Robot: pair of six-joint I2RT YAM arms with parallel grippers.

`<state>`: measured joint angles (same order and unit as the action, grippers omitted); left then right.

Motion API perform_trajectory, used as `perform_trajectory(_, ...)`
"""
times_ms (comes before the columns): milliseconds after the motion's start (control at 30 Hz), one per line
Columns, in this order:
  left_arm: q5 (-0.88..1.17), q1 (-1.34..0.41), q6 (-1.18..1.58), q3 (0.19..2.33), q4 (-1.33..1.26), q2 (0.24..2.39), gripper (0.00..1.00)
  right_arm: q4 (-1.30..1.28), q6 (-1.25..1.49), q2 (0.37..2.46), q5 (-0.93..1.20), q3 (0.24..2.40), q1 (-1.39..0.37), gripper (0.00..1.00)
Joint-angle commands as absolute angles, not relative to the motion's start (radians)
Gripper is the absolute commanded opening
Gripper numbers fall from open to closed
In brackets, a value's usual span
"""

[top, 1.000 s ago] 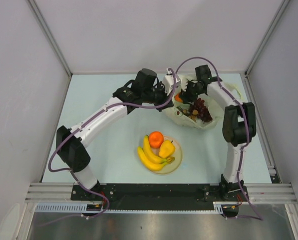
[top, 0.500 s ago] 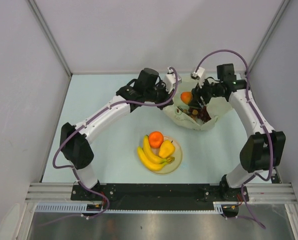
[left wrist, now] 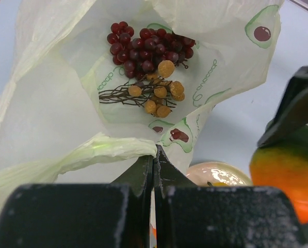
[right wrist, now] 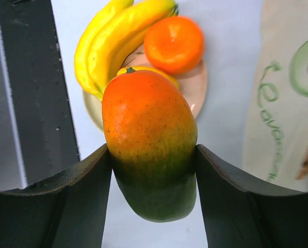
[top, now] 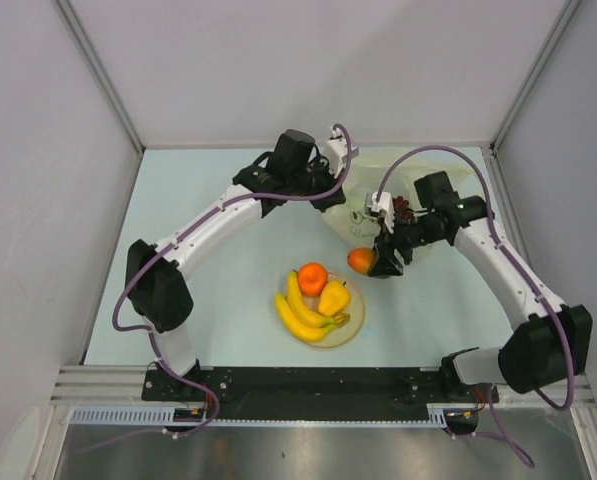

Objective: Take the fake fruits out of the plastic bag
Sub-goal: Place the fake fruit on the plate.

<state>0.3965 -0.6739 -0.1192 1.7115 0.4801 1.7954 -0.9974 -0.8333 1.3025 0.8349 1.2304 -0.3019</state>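
Observation:
The pale yellow-green plastic bag lies at the back right. My left gripper is shut on the bag's rim and holds its mouth open. Inside lie dark purple grapes and brown stemmed bits. My right gripper is shut on the red-green mango, held outside the bag, between the bag and the plate. The mango also shows in the top view and the left wrist view. Bananas, an orange and a yellow lumpy fruit lie on the plate.
The round cream plate sits near the table's front centre, just near-left of the mango; it also shows in the right wrist view. Grey walls close in the table on three sides. The dark base rail runs along the near edge.
My right gripper has lifted the mango out of the bag and carried it forward and left, towards the plate. My left gripper has kept its hold on the bag's rim.

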Motion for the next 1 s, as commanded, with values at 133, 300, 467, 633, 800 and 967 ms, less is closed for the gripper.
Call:
perform_trajectory(133,0.446,-0.649,-0.071,1.715,0.453,1.756,0.0,-1.092,-1.095,1.318,0.803,1.137,-0.38,0.36)
perform_trajectory(300,0.46,-0.647,-0.066,1.715,0.451,1.75,0.0,-0.996,-1.339,1.266,0.703,1.026,-0.451,0.36)
perform_trajectory(467,0.462,-0.65,-0.061,1.7,0.449,1.733,0.0,-0.885,-1.67,1.221,0.634,0.882,-0.52,0.35)
perform_trajectory(633,0.457,-0.653,-0.069,1.681,0.454,1.715,0.0,-0.756,-1.945,1.167,0.647,0.756,-0.529,0.41)
perform_trajectory(800,0.445,-0.672,-0.09,1.654,0.456,1.69,0.0,-0.672,-2.058,1.187,0.676,0.715,-0.532,0.42)
perform_trajectory(967,0.451,-0.687,-0.095,1.628,0.456,1.68,0.0,-0.6,-2.132,1.2,0.701,0.672,-0.534,0.42)
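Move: The mango is already in my right hand. The plate it goes to is centred about 9 cm to the left, 3 cm nearer me and 19 cm below. On it, the yellow pepper lies some 7 cm left and 1 cm nearer me than my hand, the orange fruit 11 cm left and 3 cm ahead, the bananas 13 cm left and 5 cm back. From my left hand, the plate is about 16 cm back, 3 cm left and 22 cm below. I lower the mango about 13 cm towards the free right-hand side of the plate, drawing it back 5 to 6 cm and then easing forward and slightly left near the bottom. On the way down I roll the wrist nearly 70 degrees counter-clockwise and keep my grip; my left hand still pinches the bag's edge, drifting back barely 2 cm. ##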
